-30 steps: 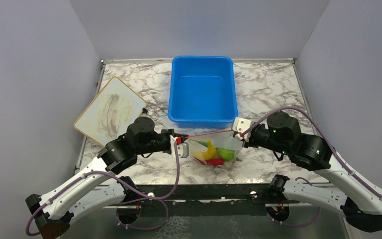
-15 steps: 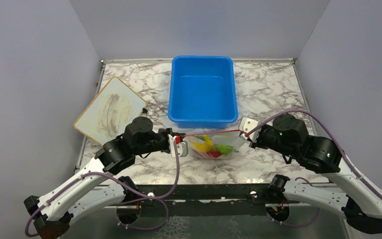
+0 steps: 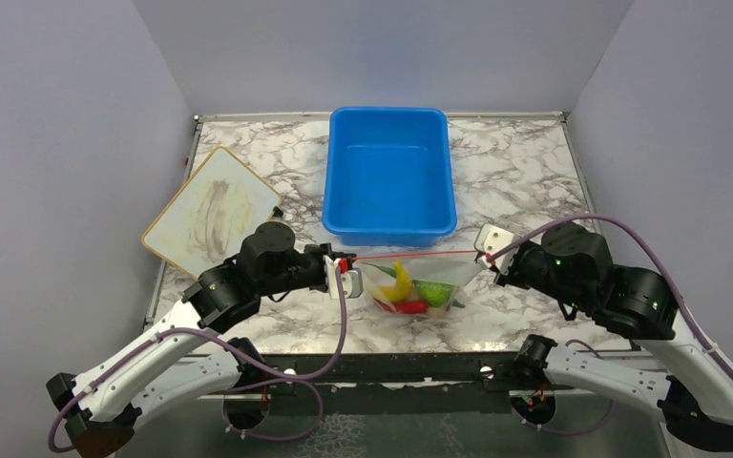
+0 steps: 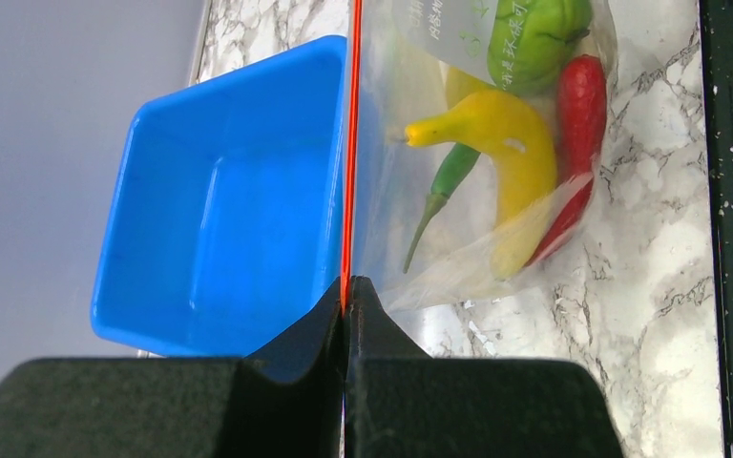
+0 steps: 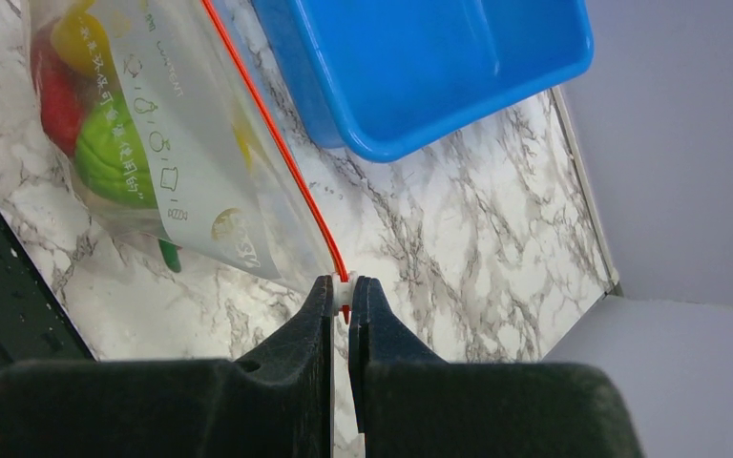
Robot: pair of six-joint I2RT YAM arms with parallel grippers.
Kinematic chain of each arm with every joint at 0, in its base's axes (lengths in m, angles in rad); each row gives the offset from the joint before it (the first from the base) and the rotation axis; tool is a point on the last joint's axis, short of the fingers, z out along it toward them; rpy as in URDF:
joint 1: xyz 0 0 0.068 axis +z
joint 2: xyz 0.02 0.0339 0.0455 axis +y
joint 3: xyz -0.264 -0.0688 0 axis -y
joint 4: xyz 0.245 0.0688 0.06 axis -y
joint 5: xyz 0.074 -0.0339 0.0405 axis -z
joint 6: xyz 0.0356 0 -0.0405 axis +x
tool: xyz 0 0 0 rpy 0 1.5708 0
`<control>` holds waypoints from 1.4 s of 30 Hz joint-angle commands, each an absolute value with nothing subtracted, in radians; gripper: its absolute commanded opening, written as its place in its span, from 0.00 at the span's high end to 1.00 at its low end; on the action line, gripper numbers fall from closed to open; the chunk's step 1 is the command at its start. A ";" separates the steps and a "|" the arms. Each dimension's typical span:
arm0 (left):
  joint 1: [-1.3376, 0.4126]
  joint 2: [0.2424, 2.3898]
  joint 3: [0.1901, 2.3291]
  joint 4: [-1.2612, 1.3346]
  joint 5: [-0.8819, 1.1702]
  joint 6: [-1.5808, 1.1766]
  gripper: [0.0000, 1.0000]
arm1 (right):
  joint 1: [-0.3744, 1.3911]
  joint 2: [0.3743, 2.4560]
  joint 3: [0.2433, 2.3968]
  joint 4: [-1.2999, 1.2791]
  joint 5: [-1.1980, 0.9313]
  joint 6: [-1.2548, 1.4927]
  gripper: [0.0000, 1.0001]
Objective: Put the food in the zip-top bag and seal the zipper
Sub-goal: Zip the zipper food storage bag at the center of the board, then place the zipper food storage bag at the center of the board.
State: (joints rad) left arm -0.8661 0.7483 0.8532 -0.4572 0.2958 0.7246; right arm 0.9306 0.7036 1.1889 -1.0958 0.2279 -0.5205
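Note:
The clear zip-top bag (image 3: 418, 283) hangs between both grippers, just above the marble table in front of the tub. Its orange-red zipper (image 3: 410, 255) is stretched taut in a straight line. Inside the bag lie food pieces: a yellow banana (image 3: 399, 283), a green bell pepper and a red chili (image 3: 410, 307). My left gripper (image 3: 346, 270) is shut on the zipper's left end (image 4: 351, 143). My right gripper (image 3: 485, 250) is shut on the white slider at the zipper's right end (image 5: 343, 283). The left wrist view shows the banana (image 4: 506, 143), bell pepper and chili (image 4: 577, 105) through the plastic.
An empty blue tub (image 3: 389, 172) stands right behind the bag. A wood-framed whiteboard (image 3: 212, 210) lies at the table's left edge. The table's black front rail (image 3: 410, 363) runs just below the bag. Grey walls close in both sides.
My right gripper has slid to the right along the zipper, and the strip is now longer and taut. The bag with the food shifted and swung slightly. The left gripper stayed in place.

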 commanded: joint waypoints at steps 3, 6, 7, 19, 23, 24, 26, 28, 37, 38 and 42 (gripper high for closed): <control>-0.859 0.739 0.877 -0.481 0.270 0.709 1.00 | 0.925 0.675 1.219 -1.170 0.349 -0.497 0.99; -0.860 0.739 0.859 -0.423 0.310 0.668 1.00 | 0.925 0.677 1.189 -1.101 0.335 -0.469 0.99; -0.859 0.737 0.848 -0.388 0.320 0.642 1.00 | 0.925 0.678 1.177 -1.065 0.337 -0.460 0.99; -0.861 0.880 0.730 0.118 0.599 0.289 0.99 | 0.925 0.699 1.158 -0.949 0.694 -0.318 0.99; -0.883 1.011 0.758 0.255 0.639 0.186 0.98 | 0.925 0.679 1.205 -0.999 0.824 -0.222 0.99; -0.897 1.046 0.778 0.265 0.635 0.180 0.99 | 0.925 0.669 1.216 -1.000 0.845 -0.212 0.99; -0.933 1.123 0.820 0.278 0.614 0.183 0.99 | 0.925 0.648 1.223 -0.982 0.874 -0.215 0.99; -0.970 1.209 0.866 0.284 0.600 0.185 0.98 | 0.925 0.636 1.218 -0.952 0.908 -0.232 0.99; -1.099 1.473 1.004 0.401 0.517 0.146 0.90 | 0.925 0.658 1.133 -0.794 1.016 -0.364 0.99; -1.101 1.487 1.018 0.402 0.503 0.139 0.87 | 0.925 0.664 1.118 -0.770 1.024 -0.383 0.99; -1.100 1.494 1.039 0.402 0.400 0.126 0.72 | 0.925 0.707 1.083 -0.675 1.019 -0.439 0.99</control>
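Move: At the right hand's own fingertips is the white slider on the bag's orange zipper; it lies about 25 cm to the right of the left hand, roughly level with it. The food hangs in the bag about 13 cm below the left hand, 14 cm to its right and 4 cm back. From that same hand, the blue bin's middle is some 25 cm ahead, 9 cm right and 22 cm below. Closing in on the right hand, the left hand carries its pinched end of the zipper about 20 cm to the right, drifting slightly back and down while its wrist turns some 35 degrees; its fingers start to part at the end. The right hand keeps its pinch on the slider end and moves first forward, then mainly right and up, swinging clockwise. ##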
